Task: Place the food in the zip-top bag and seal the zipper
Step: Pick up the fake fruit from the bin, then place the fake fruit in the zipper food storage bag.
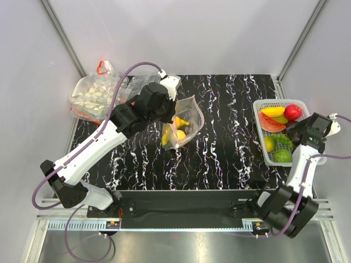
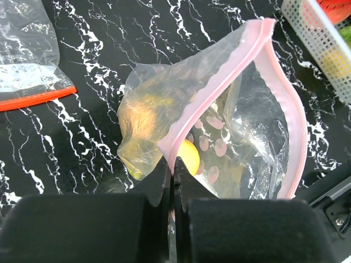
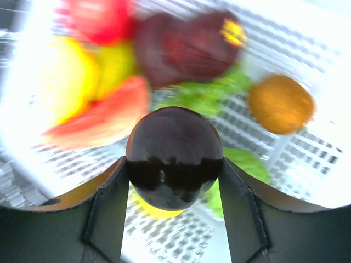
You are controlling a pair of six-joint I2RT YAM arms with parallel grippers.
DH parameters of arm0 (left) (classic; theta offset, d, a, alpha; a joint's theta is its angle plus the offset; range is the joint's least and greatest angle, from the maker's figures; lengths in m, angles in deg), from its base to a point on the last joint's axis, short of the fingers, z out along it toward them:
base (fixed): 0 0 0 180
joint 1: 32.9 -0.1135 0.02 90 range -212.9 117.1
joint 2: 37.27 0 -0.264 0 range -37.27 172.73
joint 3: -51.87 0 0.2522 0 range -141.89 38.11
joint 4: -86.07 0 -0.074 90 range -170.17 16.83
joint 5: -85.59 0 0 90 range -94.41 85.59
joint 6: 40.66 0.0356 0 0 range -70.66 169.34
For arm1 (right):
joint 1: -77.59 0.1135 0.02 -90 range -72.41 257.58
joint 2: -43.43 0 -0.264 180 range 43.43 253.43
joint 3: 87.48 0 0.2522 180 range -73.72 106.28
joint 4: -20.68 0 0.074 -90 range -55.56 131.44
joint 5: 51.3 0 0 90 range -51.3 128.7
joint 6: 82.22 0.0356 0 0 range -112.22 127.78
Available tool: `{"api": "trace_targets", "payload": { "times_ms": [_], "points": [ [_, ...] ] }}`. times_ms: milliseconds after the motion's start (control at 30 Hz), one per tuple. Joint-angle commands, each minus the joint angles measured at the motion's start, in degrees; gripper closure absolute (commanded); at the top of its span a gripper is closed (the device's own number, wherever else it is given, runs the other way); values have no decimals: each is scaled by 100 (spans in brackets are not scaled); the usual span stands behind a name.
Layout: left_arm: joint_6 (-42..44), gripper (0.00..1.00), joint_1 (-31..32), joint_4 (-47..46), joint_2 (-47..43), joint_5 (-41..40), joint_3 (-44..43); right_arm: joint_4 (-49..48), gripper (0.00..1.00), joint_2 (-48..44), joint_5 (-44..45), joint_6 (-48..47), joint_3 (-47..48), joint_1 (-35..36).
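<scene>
The zip-top bag (image 1: 189, 121) stands open near the table's middle, clear with pale dots and a pink zipper (image 2: 219, 87) along its mouth. My left gripper (image 2: 174, 175) is shut on that strip at the middle of the mouth's left edge, holding it up. Yellow food (image 2: 190, 156) lies inside the bag. At the right, my right gripper (image 3: 174, 164) is over the white basket (image 1: 263, 104), both fingers pressed against a round, glossy dark purple fruit (image 3: 174, 145). More food lies below it: a red piece (image 3: 98, 22), a yellow one (image 3: 68, 76), an orange one (image 3: 281, 104) and green ones (image 3: 247, 164).
A second clear bag (image 1: 96, 96) with white dots and a red-orange strip (image 2: 33, 98) lies at the back left corner. The basket holds a red apple (image 1: 293, 112), a watermelon slice (image 1: 270, 123) and green pieces (image 1: 282, 155). White walls close in the black marbled table (image 1: 230, 153).
</scene>
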Motion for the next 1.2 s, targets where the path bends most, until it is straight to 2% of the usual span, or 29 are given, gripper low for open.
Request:
{"api": "trace_targets", "payload": {
  "times_ms": [0,33,167,467,733,800,867,1100,1167],
  "points": [
    [152,100,61,-240,-92,-327,-258,120,60,-522,-1169,-326,437,38],
    [152,100,52,-249,-92,-301,-258,164,59,-549,-1946,-362,499,29],
    [152,100,70,-214,-49,-187,-302,86,65,-602,-3945,-55,737,73],
    [161,100,78,-178,-75,-187,-329,-801,62,-1358,-5222,156,1009,1865],
    [161,100,78,-178,-75,-187,-328,-1215,63,-1534,-4873,95,1176,3342],
    [143,100,78,-178,-75,-213,-320,-1259,64,-1472,-4732,51,1264,3965],
    [126,100,78,-204,-83,-231,-285,-1294,65,-1402,-4407,33,1360,4282],
    [170,97,78,-222,-110,-222,-241,-1198,68,-656,-3003,-467,1800,6100],
    [178,96,78,-248,-136,-222,-206,-1198,68,-437,-2755,-546,1914,6330]
  ]
}}
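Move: The right hand, already holding the dark round fruit above the bin, has the zip-top bag's open mouth about 46 cm to its left, roughly level fore and aft and some 5 cm higher. The watermelon slice lies about 9 cm ahead and 10 cm left, the green melon 5 cm back and 5 cm left, both about 9 cm lower. From the left hand, the mouth is about 6 cm right, 4 cm ahead and 6 cm below. The dark fruit, still gripped in the right fingers, is lifted and swung fast out of the bin to the left, about 40 cm across and 20 cm up, towards the bag's mouth. On the way the hand turns some 90 degrees counter-clockwise and its fingers tip up to nearly level, pointing left and forward. The left gripper stays put, keeping its pinch on the bag's rim. ##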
